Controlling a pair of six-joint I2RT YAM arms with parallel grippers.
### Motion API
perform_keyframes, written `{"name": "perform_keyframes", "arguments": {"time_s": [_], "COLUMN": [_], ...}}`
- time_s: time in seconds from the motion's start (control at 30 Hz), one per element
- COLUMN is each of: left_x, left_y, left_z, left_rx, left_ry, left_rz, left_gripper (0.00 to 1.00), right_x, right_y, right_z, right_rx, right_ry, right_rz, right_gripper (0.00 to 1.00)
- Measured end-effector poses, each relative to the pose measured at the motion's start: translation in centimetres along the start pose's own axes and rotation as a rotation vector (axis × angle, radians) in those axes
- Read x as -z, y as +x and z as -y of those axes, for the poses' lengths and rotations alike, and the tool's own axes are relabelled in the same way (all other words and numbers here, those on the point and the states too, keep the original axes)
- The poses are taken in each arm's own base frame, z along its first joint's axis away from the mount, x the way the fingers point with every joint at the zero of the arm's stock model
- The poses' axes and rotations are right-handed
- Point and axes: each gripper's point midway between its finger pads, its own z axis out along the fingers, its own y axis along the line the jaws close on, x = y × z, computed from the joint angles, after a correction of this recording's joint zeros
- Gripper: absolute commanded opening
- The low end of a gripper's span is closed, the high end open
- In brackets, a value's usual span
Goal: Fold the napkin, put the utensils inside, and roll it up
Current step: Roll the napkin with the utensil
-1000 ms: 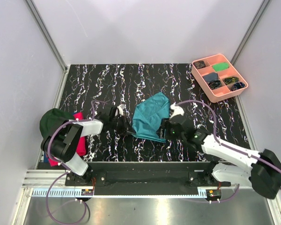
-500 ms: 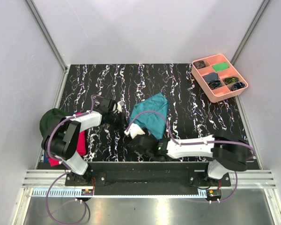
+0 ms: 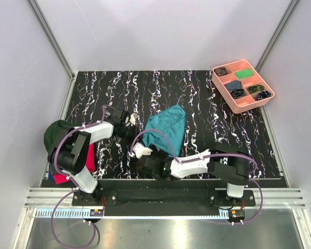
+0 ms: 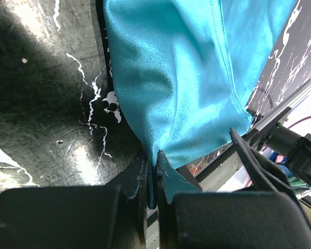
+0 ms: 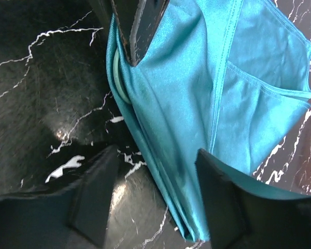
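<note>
The teal napkin [image 3: 167, 126] lies folded in loose layers at the table's middle. My left gripper [image 3: 138, 133] is at its left corner. In the left wrist view its jaws are pressed together on the napkin's [image 4: 181, 67] hem, so the left gripper [image 4: 151, 179] is shut on the cloth. My right gripper [image 3: 146, 154] is at the near-left edge. It stands open [image 5: 155, 199], its fingers astride the napkin's [image 5: 197, 104] folded edge without pinching it. The utensils are hidden, apart from a pale green rounded rim [image 5: 117, 83] that pokes out of the fold.
A pink compartment tray [image 3: 247, 108] with small items stands at the back right. A dark green cap [image 3: 59, 134] and a pink-red cloth [image 3: 89, 158] lie at the left edge beside the left arm. The table's front rail [image 4: 280, 124] runs close in front of the napkin's near side.
My right arm has shifted left along the napkin's near side to its near-left edge. The left gripper has kept its hold on the corner and shifted slightly back.
</note>
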Motion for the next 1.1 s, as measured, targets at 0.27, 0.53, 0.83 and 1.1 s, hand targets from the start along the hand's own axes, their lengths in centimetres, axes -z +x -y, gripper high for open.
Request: {"name": "perform_keyframes", "arguments": {"time_s": [0.27, 0.53, 0.83, 1.1], "left_x": [0.2, -0.1, 1.8, 6.3], "left_y": [0.1, 0.0, -1.9, -4.8], "left_z": [0.0, -0.7, -1.0, -0.9], "left_rx": [-0.009, -0.01, 0.027, 0.011], "left_ry": [-0.002, -0.014, 0.003, -0.004], "left_rz": [-0.014, -0.025, 0.04, 0.232], "left_gripper": [0.0, 0.38, 0.68, 0.69], "right_x": [-1.4, -1.8, -1.1, -0.6], "right_y": [0.1, -0.4, -0.8, -0.4], "right_z": [-0.2, 0.1, -0.5, -0.6], "right_rx": [0.037, 0.051, -0.017, -0.155], "right_ry": [0.055, 0.049, -0.147, -0.354], "right_rz": [0.019, 0.03, 0.007, -0.065], "right_gripper": [0.34, 0.0, 0.0, 0.0]}}
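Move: The left gripper already pinches the rolled napkin's near-left corner at its fingertips; the napkin's middle is about 12 cm to its right, 5 cm ahead and 2 cm lower, and the red cloth some 21 cm to its left, 5 cm back and 3 cm down. For the open right gripper, the near edge lies about 2 cm straight ahead and 1 cm below, and the napkin's middle 9 cm ahead, 4 cm right and 2 cm lower. Ease the right gripper forward about 1.5 cm and slightly down over the napkin's near edge and shut its fingers on it while the left keeps its pinch. Then open the left fingers and take that gripper away leftward, forward and up, 4 to 5 cm each way, as the right, still pinching, draws back 1 cm and tips its fingers some 20 degrees further down. ##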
